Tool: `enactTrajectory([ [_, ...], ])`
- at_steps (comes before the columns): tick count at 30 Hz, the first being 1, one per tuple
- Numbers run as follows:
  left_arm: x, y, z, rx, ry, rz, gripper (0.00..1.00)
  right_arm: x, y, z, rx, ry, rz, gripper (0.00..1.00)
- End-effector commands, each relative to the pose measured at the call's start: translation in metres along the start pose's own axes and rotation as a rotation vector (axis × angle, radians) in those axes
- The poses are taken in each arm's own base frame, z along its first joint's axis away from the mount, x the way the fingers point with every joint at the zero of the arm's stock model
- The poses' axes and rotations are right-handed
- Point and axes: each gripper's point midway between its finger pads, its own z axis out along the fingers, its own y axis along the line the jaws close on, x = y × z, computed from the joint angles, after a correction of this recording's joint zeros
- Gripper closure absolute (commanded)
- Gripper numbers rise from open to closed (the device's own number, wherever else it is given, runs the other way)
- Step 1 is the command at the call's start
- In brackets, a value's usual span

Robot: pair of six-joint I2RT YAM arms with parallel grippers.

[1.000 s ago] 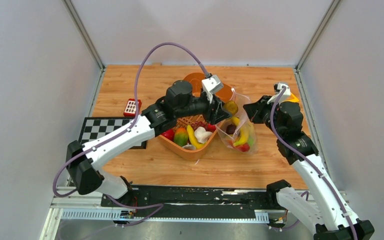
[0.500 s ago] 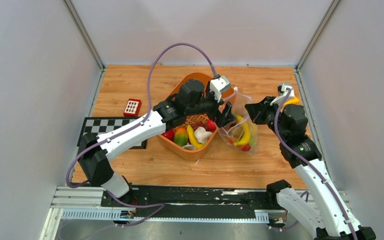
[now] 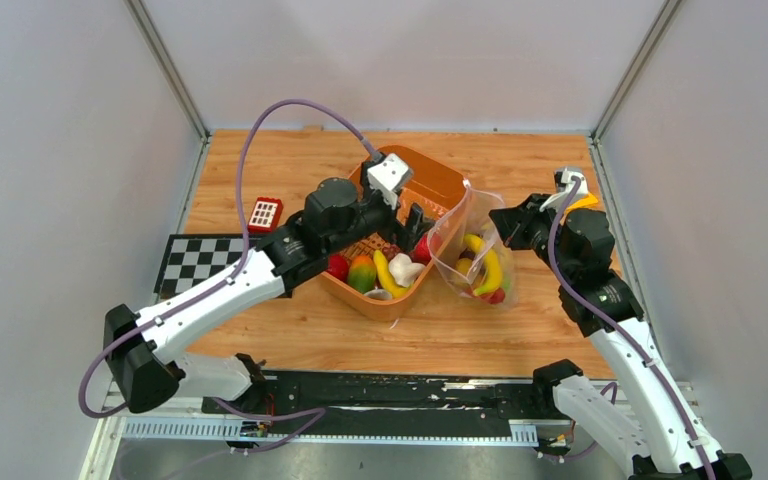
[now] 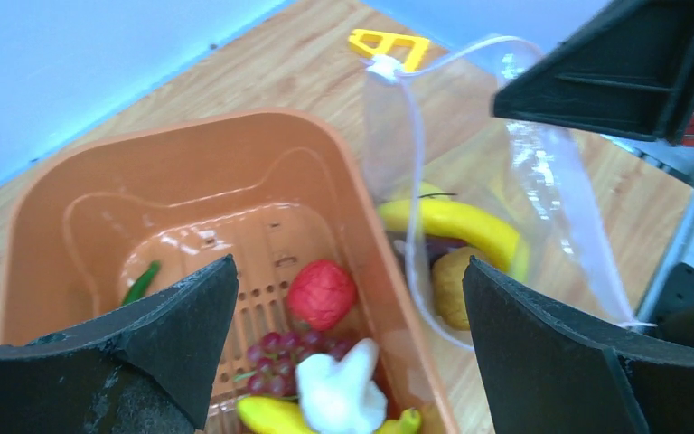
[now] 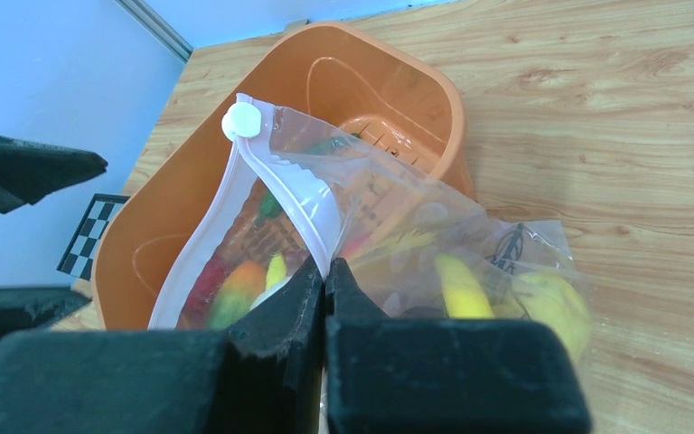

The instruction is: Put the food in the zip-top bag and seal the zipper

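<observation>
The clear zip-top bag [image 3: 472,255] stands open beside the orange basket [image 3: 438,178], holding a banana [image 3: 491,270] and other food. My right gripper [image 5: 325,268] is shut on the bag's mouth edge, on the whitish zipper [image 5: 276,172] strip with its slider [image 5: 242,119]. My left gripper [image 4: 351,271] hangs open and holds nothing above the basket [image 4: 190,145], left of the bag [image 4: 542,181]. Below it lie a red fruit [image 4: 322,293], grapes [image 4: 276,354] and a white garlic bulb. A mango [image 3: 362,272] also sits in the basket.
A red toy block [image 3: 264,214] and a checkerboard [image 3: 195,258] lie left of the basket. A yellow object [image 4: 389,42] lies on the wooden table behind the bag. Grey walls close in the table on three sides.
My left gripper has opened wide at the bag's mouth and drawn back left over the basket. The right gripper has kept its hold on the bag edge.
</observation>
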Motion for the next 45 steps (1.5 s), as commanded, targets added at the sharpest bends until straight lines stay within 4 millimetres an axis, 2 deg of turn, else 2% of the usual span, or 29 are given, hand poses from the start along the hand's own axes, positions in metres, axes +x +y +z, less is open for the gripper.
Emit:
enactTrajectory([
  [1, 0.008, 0.048, -0.005, -0.135, 0.005, 0.015, 0.00, -0.009, 0.001, -0.002, 0.002, -0.030, -0.003, 0.99],
  [6, 0.068, 0.105, 0.000, -0.296, 0.185, -0.047, 0.00, -0.009, 0.002, -0.001, -0.001, -0.030, -0.003, 0.99],
  [9, 0.107, 0.141, -0.001, -0.460, 0.341, -0.037, 0.00, -0.010, 0.002, -0.001, -0.004, -0.030, -0.003, 0.99],
  [14, 0.147, 0.166, 0.003, -0.560, 0.526, 0.021, 0.00, -0.010, 0.002, -0.001, -0.002, -0.031, -0.006, 0.99],
  [19, 0.176, 0.177, 0.014, -0.605, 0.606, 0.026, 0.02, -0.010, 0.002, 0.000, -0.003, -0.029, -0.005, 0.99],
  [25, 0.197, 0.189, 0.022, -0.655, 0.664, 0.041, 0.03, -0.011, 0.002, -0.002, 0.002, -0.035, -0.010, 0.99],
  [36, 0.244, 0.195, 0.026, -0.723, 0.746, 0.000, 0.08, -0.011, 0.000, -0.002, 0.008, -0.036, -0.014, 0.99],
  [40, 0.258, 0.192, 0.030, -0.699, 0.774, -0.015, 0.09, -0.011, 0.000, -0.002, 0.009, -0.039, -0.016, 0.99],
  [42, 0.264, 0.188, 0.034, -0.674, 0.784, -0.030, 0.12, -0.010, -0.001, -0.001, 0.010, -0.036, -0.015, 0.99],
  [45, 0.273, 0.180, 0.040, -0.610, 0.795, -0.067, 0.29, -0.010, -0.001, -0.001, 0.012, -0.034, -0.017, 0.99],
])
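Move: The green pepper lies on the basket floor by the far-left wall, about 16 cm ahead of the left hand, 11 cm to its left and 29 cm below. Nearer in on that floor, the grapes are some 4 cm ahead and 3 cm left of this hand, the red fruit about 5 cm ahead and 3 cm right. From the right hand, pinching the bag's rim, the pepper is roughly 15 cm ahead, 27 cm left and 26 cm below. The green pepper in the basket is what the left hand goes down for: it sinks about 27 cm, first swinging some 12 cm forward and as far left, the rest nearly straight down. The wrist turns from pointing off to the right to pointing forward and steeply down; the wide-open fingers straddle the pepper's stem end and begin to close. The right hand stays put, still pinching the bag's rim. ##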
